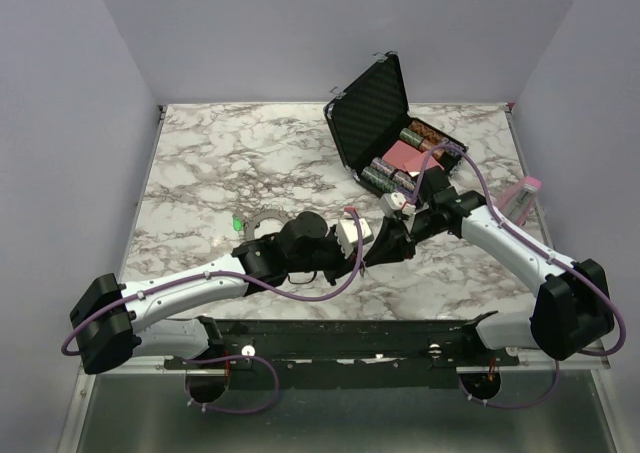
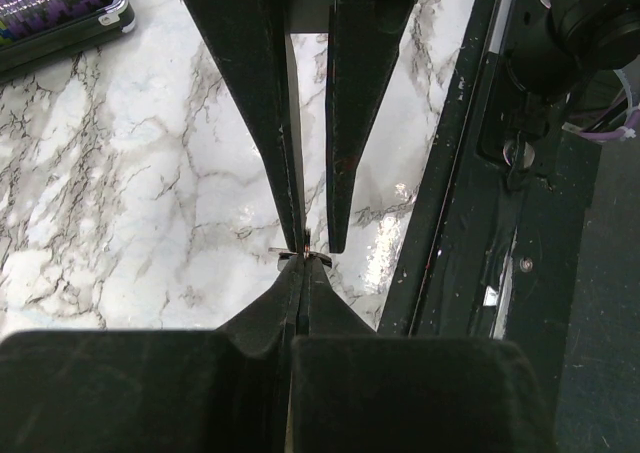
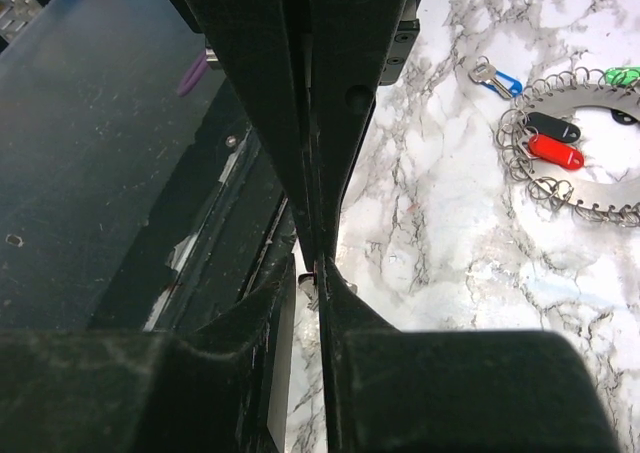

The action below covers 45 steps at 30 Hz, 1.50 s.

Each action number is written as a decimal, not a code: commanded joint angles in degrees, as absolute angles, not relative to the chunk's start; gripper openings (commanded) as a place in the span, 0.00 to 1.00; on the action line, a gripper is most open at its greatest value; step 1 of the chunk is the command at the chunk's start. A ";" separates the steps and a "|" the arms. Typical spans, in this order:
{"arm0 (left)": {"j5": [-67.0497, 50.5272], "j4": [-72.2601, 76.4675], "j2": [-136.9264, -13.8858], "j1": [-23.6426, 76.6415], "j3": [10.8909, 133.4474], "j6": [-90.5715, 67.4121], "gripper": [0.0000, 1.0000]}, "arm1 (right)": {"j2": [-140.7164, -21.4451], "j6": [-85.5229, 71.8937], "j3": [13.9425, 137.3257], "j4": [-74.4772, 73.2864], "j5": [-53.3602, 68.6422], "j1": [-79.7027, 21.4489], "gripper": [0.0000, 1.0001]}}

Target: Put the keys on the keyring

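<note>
Both grippers meet tip to tip well above the marble near the table's front edge. My left gripper is shut on a small thin metal piece with a red glint. My right gripper comes from the opposite side, its jaws drawn in on the same piece. The keyring, a wide silver loop of small links, lies on the table to the left. At its edge lie a red-headed key and a black-headed key. A blue-headed key lies just outside it.
An open black hard case stands at the back right, holding stacks of poker chips and a pink pad. A pink object lies at the right edge. A green tag sits by the keyring. The black mounting rail runs along the near edge.
</note>
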<state>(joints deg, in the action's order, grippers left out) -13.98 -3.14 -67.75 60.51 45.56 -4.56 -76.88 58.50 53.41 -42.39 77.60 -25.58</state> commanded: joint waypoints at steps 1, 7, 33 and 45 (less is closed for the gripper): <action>-14.77 -2.55 -68.12 60.73 47.55 -5.10 0.00 | -77.61 58.01 52.65 -41.31 76.73 -26.45 0.20; -14.94 -2.20 -68.12 60.73 47.29 -5.36 0.00 | -77.70 58.27 52.73 -41.66 76.38 -26.81 0.08; 1.84 4.13 -26.56 58.27 23.39 -9.05 0.87 | -76.12 64.77 52.04 -47.46 86.47 -17.94 0.01; 0.79 16.17 -20.83 58.27 12.75 -15.03 0.87 | -75.85 71.54 50.62 -50.27 85.88 -14.24 0.01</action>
<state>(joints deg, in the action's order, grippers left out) -0.62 10.22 -20.56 58.50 15.20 -12.51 -77.06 68.20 51.07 -48.40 83.26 -15.07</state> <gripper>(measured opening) 0.872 0.009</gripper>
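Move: Between the two grippers, still pinched in the left fingers, hangs the black key tag, its middle about 1 cm to the right of the left hand and 2 cm below it. From the right hand it lies some 1 cm left and 2 cm below. From the left hand, the big metal ring lies about 20 cm left and 10 cm ahead; the chip case stands some 12 cm right and 27 cm ahead. Both are about 13 cm lower. Closing fully from a narrow gap, the right fingers pinch the black tag's thin end while the left hand holds still. The left fingers then open wide and let go, backing off about 11 cm left and over 4 cm up, tipping up some 30 degrees towards level. The right hand, keeping its hold, draws about 3 cm right and 2 cm forward. ##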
